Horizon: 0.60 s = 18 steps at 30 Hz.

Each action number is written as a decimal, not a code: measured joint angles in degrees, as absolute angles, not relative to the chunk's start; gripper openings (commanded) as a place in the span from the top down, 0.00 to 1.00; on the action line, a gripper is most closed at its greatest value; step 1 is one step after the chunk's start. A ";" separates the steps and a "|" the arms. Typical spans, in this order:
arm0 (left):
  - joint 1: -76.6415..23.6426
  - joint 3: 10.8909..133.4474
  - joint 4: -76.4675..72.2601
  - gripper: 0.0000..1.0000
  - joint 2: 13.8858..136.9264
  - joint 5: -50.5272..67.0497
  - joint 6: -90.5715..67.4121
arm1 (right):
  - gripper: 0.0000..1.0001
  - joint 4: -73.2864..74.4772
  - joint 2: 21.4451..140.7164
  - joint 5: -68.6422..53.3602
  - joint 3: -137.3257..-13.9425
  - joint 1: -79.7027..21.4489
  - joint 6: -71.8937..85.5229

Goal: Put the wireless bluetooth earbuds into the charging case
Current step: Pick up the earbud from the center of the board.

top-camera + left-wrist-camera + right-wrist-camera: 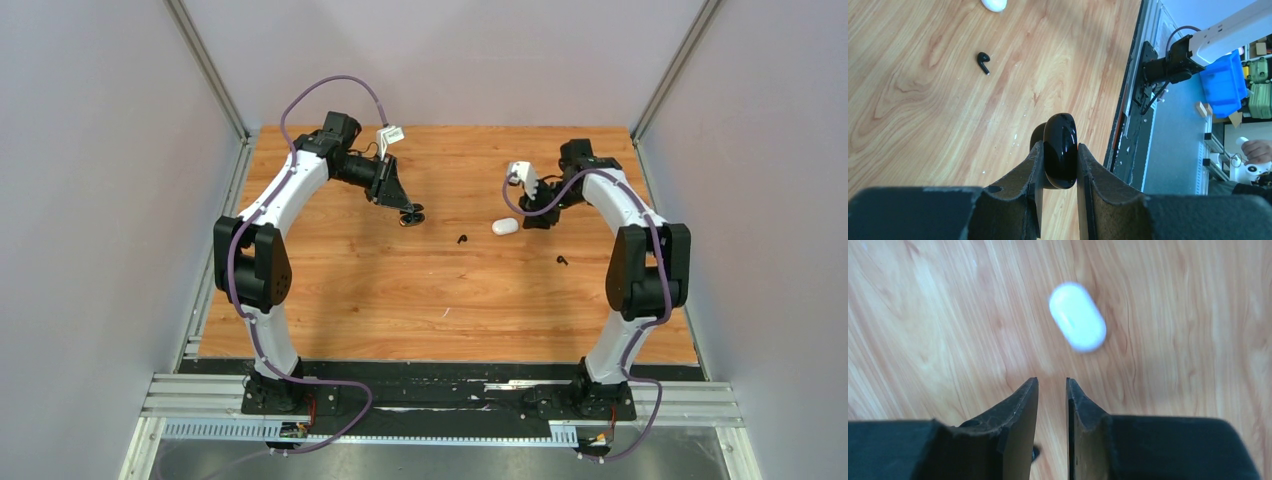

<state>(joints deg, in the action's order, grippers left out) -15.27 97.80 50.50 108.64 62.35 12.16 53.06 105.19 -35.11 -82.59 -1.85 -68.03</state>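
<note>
A glossy black charging case (1060, 150) stands on edge between my left gripper's (1057, 145) fingers, which are shut on it well above the wood; from above the case (410, 217) shows left of centre. One black earbud (983, 62) lies on the table ahead of it, also seen from above (461, 239). A second black earbud (562, 260) lies further right. A white charging case (1077, 316) lies closed on the table just ahead of my right gripper (1052, 382), whose jaws stand slightly apart with nothing between them. From above, the white case (505, 226) sits beside the right gripper (529, 221).
The wooden table (400, 300) is walled by grey panels on the left, the right and at the back. A black rail (440, 375) with both arm bases runs along the near edge. A small dark object (1034, 454) peeks from behind the right gripper's left finger.
</note>
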 measured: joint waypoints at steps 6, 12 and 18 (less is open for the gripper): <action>-15.09 97.80 51.31 1.00 108.62 62.02 12.45 | 0.73 51.59 106.34 -38.61 -86.26 -5.72 -62.33; -14.94 97.80 51.62 1.00 108.64 61.78 12.56 | 0.72 51.37 106.74 -38.61 -86.70 -5.87 -58.98; -14.90 97.80 51.62 1.00 108.64 61.78 12.56 | 0.68 50.72 106.87 -39.42 -86.70 -7.90 -53.47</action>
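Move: The centre black earbud, the one I go for, lies about 15 cm to the left of my right hand, roughly 1 cm nearer my base and 6 cm below. The white case is on the way, some 6 cm left, 2 cm ahead and 5 cm below. The other black earbud lies behind me, around 5 cm back and 8 cm right, 6 cm below. From my left hand the centre earbud is about 3 cm ahead, 11 cm right and 17 cm down. I swing my empty right hand left, about 6 cm, towards the centre earbud, rising some 2 cm early on so I travel above table height close to the white case. I go quickly at first, nearly pause, then move left again, tipping the wrist about 10 degrees so the fingers point a little more to the left. The fingers keep their small gap and touch nothing. ##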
